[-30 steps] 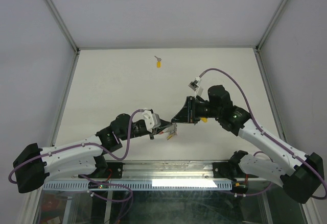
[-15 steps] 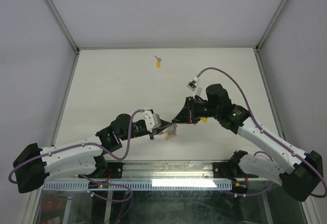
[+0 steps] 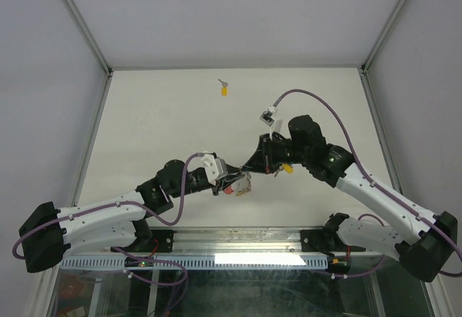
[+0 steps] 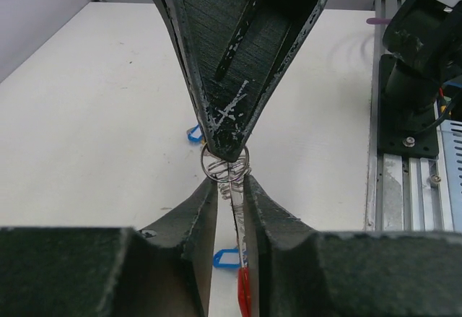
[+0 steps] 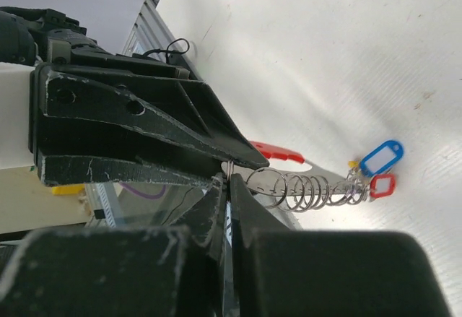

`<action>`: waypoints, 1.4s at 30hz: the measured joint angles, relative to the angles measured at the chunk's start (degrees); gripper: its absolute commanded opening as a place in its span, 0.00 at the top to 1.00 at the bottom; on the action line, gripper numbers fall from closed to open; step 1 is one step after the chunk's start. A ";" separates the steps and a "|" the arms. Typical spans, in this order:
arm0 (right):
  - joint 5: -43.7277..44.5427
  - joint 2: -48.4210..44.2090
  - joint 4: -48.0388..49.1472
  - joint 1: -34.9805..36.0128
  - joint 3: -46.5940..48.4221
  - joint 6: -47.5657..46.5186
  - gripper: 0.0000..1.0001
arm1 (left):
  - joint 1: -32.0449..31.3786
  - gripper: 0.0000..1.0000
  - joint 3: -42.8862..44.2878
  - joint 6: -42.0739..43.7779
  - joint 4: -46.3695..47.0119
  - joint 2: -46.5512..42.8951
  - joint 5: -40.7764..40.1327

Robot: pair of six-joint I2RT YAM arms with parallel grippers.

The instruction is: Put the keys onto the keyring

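The keyring (image 4: 225,164), a coil of thin silver wire rings on a flat metal strip with a red plastic end (image 4: 244,292), hangs between both grippers well above the table. My right gripper (image 5: 229,181) is shut on the coil's end ring (image 5: 268,185). My left gripper (image 4: 231,183) has its jaws slightly apart; the strip lies against the right finger with a gap on the other side. A blue-tagged key (image 5: 381,158) and a red-tagged key (image 5: 381,185) dangle from the coil's far end. A yellow-headed key (image 3: 224,89) lies alone far back on the table.
The two grippers meet tip to tip near the table's front middle (image 3: 244,176). The metal rail (image 4: 408,180) and an arm base (image 4: 422,50) run along the near edge. Grey walls (image 3: 58,79) enclose the white table on three sides.
The right gripper has closed onto the end ring. The left jaws have parted a little, and the red strip now shows below them. The right wrist shifted slightly up and left.
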 measured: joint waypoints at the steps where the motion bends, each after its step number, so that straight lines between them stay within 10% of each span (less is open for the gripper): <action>1: 0.66 0.00 -0.28 0.22 0.33 -0.61 1.00 | 0.00 0.74 0.07 -0.07 -0.02 0.09 -0.09; 20: 6.84 -1.77 -1.11 0.42 3.43 -8.26 1.00 | 0.00 0.56 0.17 -0.50 0.31 -0.07 -0.48; 42: 6.01 -20.31 34.60 0.42 -17.66 -28.44 1.00 | 0.00 0.56 4.55 -1.99 0.52 -8.15 -1.81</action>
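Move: The keyring hangs from the right fingers, which pinch its top loop; its middle is about 6 cm below the right hand. It passes between the left fingertips, already slightly parted, with its middle roughly 4 cm below the left hand. The loose tagged key lies on the table some 11 cm ahead, 16 cm right and 22 cm below the right hand. Spread the left fingers to nearly half open to free the keyring while that hand stays put. Keep the right pinch on the loop, ease a little forward, then lift it about 8 cm, rolling the wrist some 55 degrees about the finger line and drawing slightly right. Late on, raise the open left gripper about 9 cm. ##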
